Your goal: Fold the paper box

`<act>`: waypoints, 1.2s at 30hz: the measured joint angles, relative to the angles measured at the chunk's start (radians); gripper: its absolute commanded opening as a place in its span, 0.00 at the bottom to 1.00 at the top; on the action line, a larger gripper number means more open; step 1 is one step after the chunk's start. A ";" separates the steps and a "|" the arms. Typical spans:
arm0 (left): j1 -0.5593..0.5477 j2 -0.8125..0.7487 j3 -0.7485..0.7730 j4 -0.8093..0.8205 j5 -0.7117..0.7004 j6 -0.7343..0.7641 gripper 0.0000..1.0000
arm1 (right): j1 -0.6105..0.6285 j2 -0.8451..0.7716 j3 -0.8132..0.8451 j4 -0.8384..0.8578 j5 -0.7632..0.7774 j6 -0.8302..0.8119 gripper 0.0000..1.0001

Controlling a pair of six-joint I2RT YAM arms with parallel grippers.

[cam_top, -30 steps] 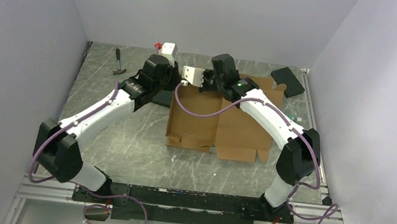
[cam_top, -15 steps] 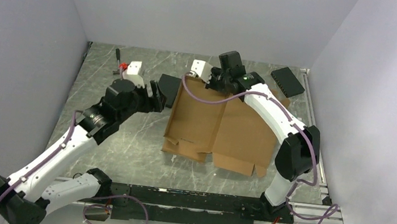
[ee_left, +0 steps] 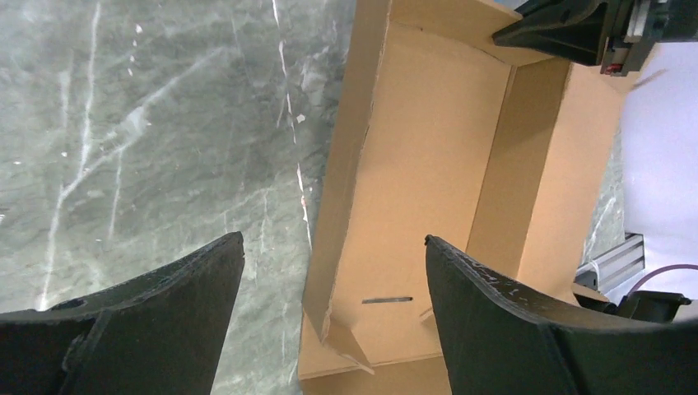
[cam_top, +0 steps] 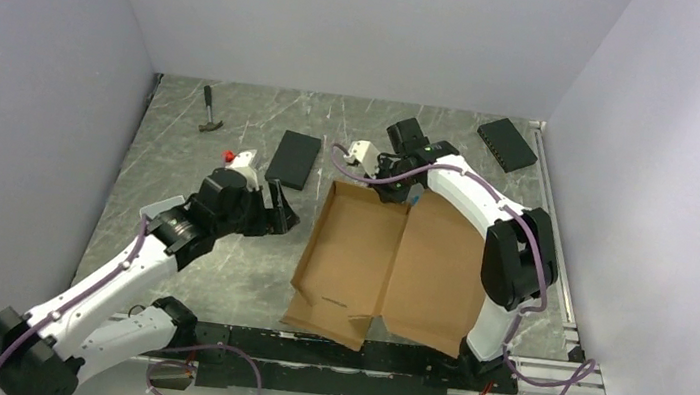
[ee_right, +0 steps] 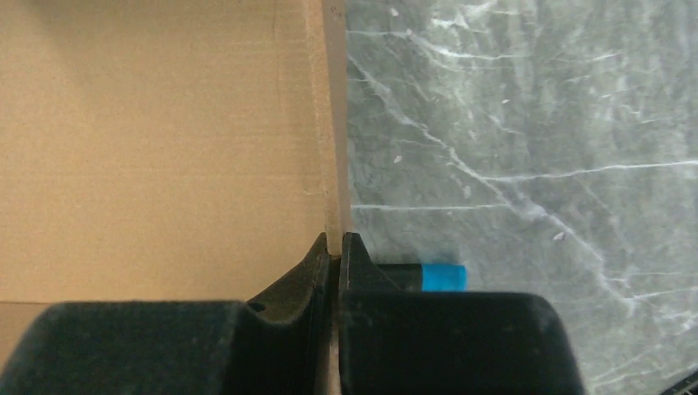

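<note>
The paper box [cam_top: 388, 263] is a brown cardboard sheet lying open in the middle of the table, its left wall folded up. My right gripper [cam_top: 397, 191] is shut on the box's far edge. In the right wrist view the upright cardboard edge [ee_right: 333, 123] runs straight into the right gripper [ee_right: 335, 245], pinched between both fingers. My left gripper [cam_top: 284, 212] stands open just left of the box. In the left wrist view the raised left wall [ee_left: 350, 197] lies in the wide gap of the left gripper [ee_left: 333, 239], touching neither finger.
A flat black box [cam_top: 293, 158] lies behind the left gripper, and another black box [cam_top: 507, 143] sits at the far right. A hammer [cam_top: 210, 112] rests at the far left. A black item with a blue end [ee_right: 440, 276] lies beside the right fingers. Walls enclose three sides.
The left gripper opened, left the box's far corner and swung back toward the near left. The right gripper pulled the box nearer, and its left wall now stands up.
</note>
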 measured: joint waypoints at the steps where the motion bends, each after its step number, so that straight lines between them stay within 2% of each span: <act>1: 0.000 0.024 0.000 0.010 0.006 -0.004 0.84 | 0.001 0.004 -0.007 0.002 -0.001 0.002 0.00; 10: 0.000 0.286 0.035 0.056 0.056 -0.016 0.76 | 0.000 0.015 -0.103 0.078 0.000 0.023 0.13; 16: 0.000 0.371 0.065 0.084 0.088 -0.031 0.69 | -0.005 0.017 -0.143 0.111 -0.021 0.040 0.27; 21: 0.000 0.437 0.066 0.116 0.129 -0.037 0.66 | -0.009 0.017 -0.143 0.115 -0.050 0.050 0.35; 31: -0.001 0.489 0.068 0.130 0.163 -0.041 0.65 | -0.007 0.050 -0.117 0.114 -0.107 0.057 0.35; 36: -0.004 0.495 0.071 0.142 0.171 -0.053 0.64 | 0.002 0.092 -0.103 0.123 -0.098 0.067 0.31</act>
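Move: My right fingers already pinch the top edge of the box's far wall, whose middle lies about 4 cm left and 3 cm below them. The marker is some 3 cm ahead, 4 cm right and 9 cm below, and the spread panel lies 16 cm back and 13 cm right. For my empty left hand, the nearest stretch of the left wall is about 3 cm ahead, 6 cm right and 12 cm down, the far wall 13 cm ahead and 16 cm right, the black case 22 cm ahead, 1 cm left. I lower the pinched far wall about 4 cm, easing slightly back, open my right fingers partway to let go, and sink a little more with them astride the wall. Meanwhile my left hand drops roughly 9 cm and goes 5 cm right towards the left wall, tipping down about 20 degrees and partly closing, its fingers coming to either side of that wall. ##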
